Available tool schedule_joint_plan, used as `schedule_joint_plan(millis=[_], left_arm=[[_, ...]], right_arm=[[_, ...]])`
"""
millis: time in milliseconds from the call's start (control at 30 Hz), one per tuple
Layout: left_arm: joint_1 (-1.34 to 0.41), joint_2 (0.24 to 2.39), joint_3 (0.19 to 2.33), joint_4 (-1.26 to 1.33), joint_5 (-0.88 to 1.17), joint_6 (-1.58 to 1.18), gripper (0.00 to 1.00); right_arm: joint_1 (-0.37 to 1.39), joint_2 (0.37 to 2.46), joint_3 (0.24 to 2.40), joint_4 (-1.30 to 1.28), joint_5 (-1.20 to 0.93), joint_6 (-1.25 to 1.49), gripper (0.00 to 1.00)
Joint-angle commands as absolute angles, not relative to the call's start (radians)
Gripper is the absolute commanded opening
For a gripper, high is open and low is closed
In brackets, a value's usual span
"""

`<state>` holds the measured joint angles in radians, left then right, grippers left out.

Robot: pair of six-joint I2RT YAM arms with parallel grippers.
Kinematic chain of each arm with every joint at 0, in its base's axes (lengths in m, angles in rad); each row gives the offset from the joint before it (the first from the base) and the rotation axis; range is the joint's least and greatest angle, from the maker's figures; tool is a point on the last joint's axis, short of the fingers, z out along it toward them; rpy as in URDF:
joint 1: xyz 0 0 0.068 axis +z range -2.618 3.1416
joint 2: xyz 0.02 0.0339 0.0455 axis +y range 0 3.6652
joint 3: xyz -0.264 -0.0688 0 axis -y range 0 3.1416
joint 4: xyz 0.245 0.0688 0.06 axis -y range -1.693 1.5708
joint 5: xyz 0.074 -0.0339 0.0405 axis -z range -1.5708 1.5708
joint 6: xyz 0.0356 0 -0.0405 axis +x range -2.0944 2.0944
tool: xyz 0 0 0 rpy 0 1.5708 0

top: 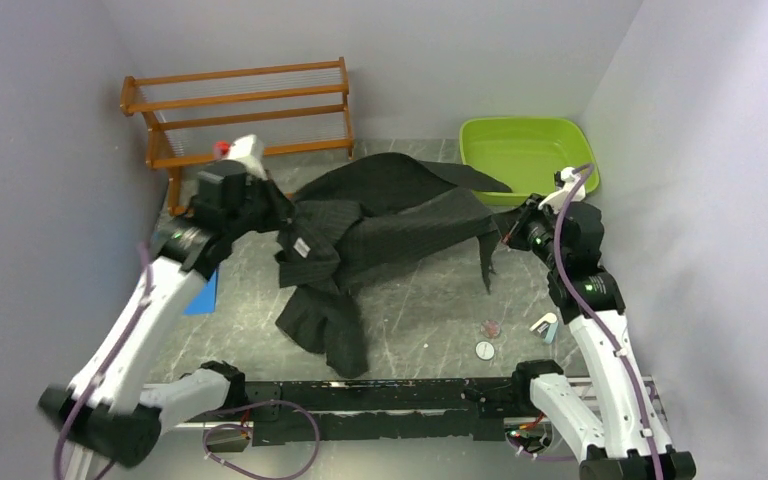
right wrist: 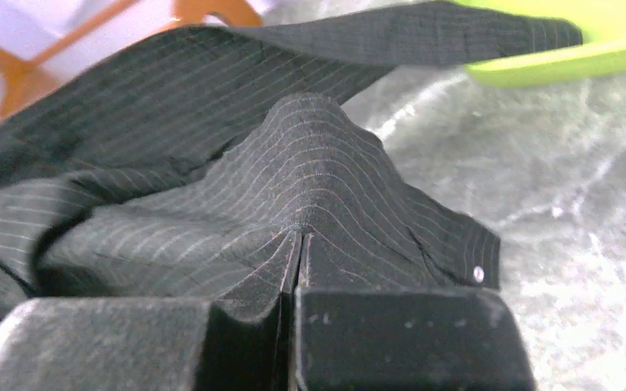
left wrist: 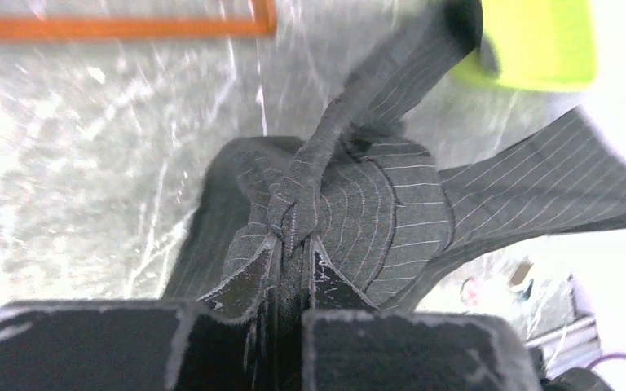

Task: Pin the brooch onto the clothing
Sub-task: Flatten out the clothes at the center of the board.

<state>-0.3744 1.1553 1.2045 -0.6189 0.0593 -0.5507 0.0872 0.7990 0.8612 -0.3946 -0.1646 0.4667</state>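
The clothing (top: 390, 225), a black pinstriped shirt, lies rumpled across the middle of the table, one sleeve hanging toward the near edge. My left gripper (top: 278, 212) is shut on a bunched fold at the shirt's left side; the left wrist view shows that fabric (left wrist: 383, 204) pinched in the gripper (left wrist: 293, 252). My right gripper (top: 508, 228) is shut on the shirt's right edge, and in the right wrist view the cloth (right wrist: 171, 147) rises in a ridge from the gripper (right wrist: 300, 240). A small pinkish round piece (top: 490, 327) and a white disc (top: 485, 349) lie on the table; I cannot tell which is the brooch.
A wooden rack (top: 240, 110) stands at the back left and a lime green basin (top: 525, 150) at the back right, with a shirt corner draped over its rim. A blue flat piece (top: 203, 292) lies under the left arm. A small white and teal object (top: 545, 325) sits by the right arm.
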Motion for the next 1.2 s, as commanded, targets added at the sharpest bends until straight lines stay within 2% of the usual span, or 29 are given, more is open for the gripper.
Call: schedule_joint_plan(millis=[0,167,233,333,400,467,600,867,1167], left_arm=[[-0.37,0.936,1.34,-0.756,-0.124,-0.575,0.02],[-0.37,0.827,1.452,-0.743,-0.103,-0.575,0.03],[-0.37,0.841,1.481,-0.731,-0.07,-0.571,0.17],[-0.37,0.918,1.515,-0.725,0.013,-0.55,0.51],[-0.37,0.986,1.535,-0.736,0.066,-0.522,0.68],[-0.37,1.055,1.557,-0.768,0.088,-0.49,0.76],[-0.37,1.168,1.558,-0.844,0.074,-0.418,0.85],[-0.402,1.368,1.445,-0.797,0.109,-0.311,0.88],[-0.667,1.745,1.527,-0.727,-0.216,-0.262,0.88]], right_arm=[[0.084,0.725,0.943,-0.281,-0.356,0.47,0.0],[0.085,0.627,0.949,-0.209,-0.459,0.508,0.0],[0.086,0.605,0.942,-0.192,-0.475,0.518,0.0],[0.086,0.599,0.926,-0.192,-0.485,0.51,0.0],[0.086,0.608,0.931,-0.245,-0.457,0.487,0.0],[0.086,0.613,0.92,-0.304,-0.42,0.481,0.0],[0.086,0.606,0.867,-0.438,-0.331,0.476,0.0],[0.085,0.537,0.725,-0.583,-0.243,0.556,0.0],[0.084,0.515,0.646,-0.542,-0.296,0.615,0.0]])
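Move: The dark clothing is held stretched between both hands. Its middle lies about 14 cm to the right of the left hand, 2 cm ahead and some 19 cm below; the wooden rack stands about 17 cm ahead of that hand and 9 cm left. From the right hand the clothing's middle is some 24 cm left, 6 cm ahead and 20 below; the green bin is about 25 cm ahead, 10 right, and the pink disc 14 cm back, level sideways. The clothing is flicked up by both hands: the left whips some 20 cm up, back and a little left, tipping up and opening to let go of its end, then swoops down, forward and rightward with open fingers to above the cloth. The right keeps its pinch, going up 11 cm, back and left, then down well below its start and slightly farther back. ##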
